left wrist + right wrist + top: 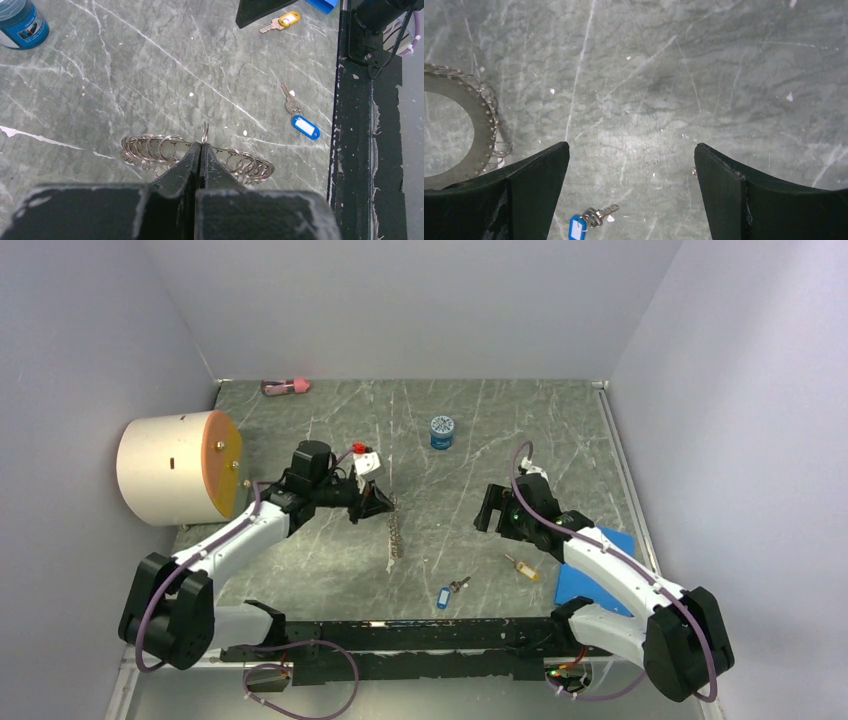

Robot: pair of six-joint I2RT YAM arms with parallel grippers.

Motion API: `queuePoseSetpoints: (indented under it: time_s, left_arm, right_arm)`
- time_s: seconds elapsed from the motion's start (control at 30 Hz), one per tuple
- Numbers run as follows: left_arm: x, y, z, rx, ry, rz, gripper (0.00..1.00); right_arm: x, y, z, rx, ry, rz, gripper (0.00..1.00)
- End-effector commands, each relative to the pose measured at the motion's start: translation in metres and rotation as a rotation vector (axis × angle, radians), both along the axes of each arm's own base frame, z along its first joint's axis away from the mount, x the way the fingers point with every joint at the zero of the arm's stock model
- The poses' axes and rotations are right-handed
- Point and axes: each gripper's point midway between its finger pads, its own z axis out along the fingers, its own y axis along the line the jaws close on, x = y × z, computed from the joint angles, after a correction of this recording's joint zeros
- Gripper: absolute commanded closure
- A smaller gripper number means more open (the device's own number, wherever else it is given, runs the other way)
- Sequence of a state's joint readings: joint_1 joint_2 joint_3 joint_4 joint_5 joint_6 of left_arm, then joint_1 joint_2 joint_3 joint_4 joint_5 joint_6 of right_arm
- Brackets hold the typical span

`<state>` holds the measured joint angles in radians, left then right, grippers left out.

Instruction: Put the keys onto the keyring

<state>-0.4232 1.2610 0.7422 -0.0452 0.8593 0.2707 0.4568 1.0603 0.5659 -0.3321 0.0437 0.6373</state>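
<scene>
The keyring (150, 148) is a large metal loop strung with several small rings. My left gripper (201, 145) is shut on its top edge, with one small ring poking up between the fingertips. From above, the keyring (396, 532) shows edge-on beside the left gripper (384, 502). The blue-tagged key (445, 595) and the yellow-headed key (522, 567) lie flat near the front of the table. My right gripper (495, 510) hovers open and holds nothing. In the right wrist view the right gripper (631, 160) has the blue-tagged key (584, 222) just below it and the keyring (484, 120) at the left.
A cream cylinder with an orange face (178, 468) lies at the far left. A round blue jar (442, 432) stands at mid-back and a pink object (285, 387) lies at the back edge. A blue pad (595, 575) lies under the right arm. A black rail (420, 630) runs along the front.
</scene>
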Motion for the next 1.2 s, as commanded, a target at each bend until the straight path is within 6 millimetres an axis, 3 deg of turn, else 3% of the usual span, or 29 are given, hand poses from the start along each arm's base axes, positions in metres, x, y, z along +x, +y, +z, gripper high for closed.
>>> queuePoseSetpoints:
  time_s: [0.0,0.27,0.47,0.7,0.97,1.17]
  left_arm:
    - [0.003,0.000,0.017,-0.010,-0.030,0.025,0.97]
    - [-0.021,0.034,0.025,0.121,-0.081,0.085,0.97]
    - [-0.035,0.050,0.031,0.188,-0.099,0.093,0.97]
    - [-0.022,0.032,0.020,0.121,-0.035,0.083,0.97]
    - [0.015,0.013,-0.005,0.008,-0.021,0.190,0.97]
    - [0.022,0.003,-0.014,0.011,-0.038,0.163,0.97]
  right_arm:
    - [0.000,-0.006,0.016,-0.010,0.021,-0.052,0.01]
    - [-0.014,-0.022,0.010,-0.025,0.073,-0.161,0.04]
    - [-0.024,-0.038,0.006,-0.031,0.090,-0.255,0.13]
    - [-0.042,-0.053,-0.015,-0.056,0.187,-0.345,0.24]
    - [-0.057,-0.068,-0.030,-0.064,0.248,-0.442,0.49]
    - [-0.069,-0.077,-0.048,-0.079,0.307,-0.488,0.67]
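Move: The right hand is empty. The yellow-tagged key lies about 7 cm to its right, 6 cm back towards the bases and some 7 cm below. On that same tabletop, the blue-tagged key is about 11 cm back and 7 cm left of the hand, and the blue tray's middle is 7 cm back and 21 cm right. From the left hand, which grips the keyring, the yellow-tagged key lies roughly 27 cm right, 7 cm back and 15 cm below. Still pinching the keyring, the left hand swings about 6 cm left, back and slightly up, then returns forward and right while sinking, ending some 4 cm lower. The right hand goes roughly 10 cm right, back and down to just over the yellow-tagged key, turning clockwise some 25 degrees, tipping down, and narrowing its wide-open fingers to about a third; no touch yet. ##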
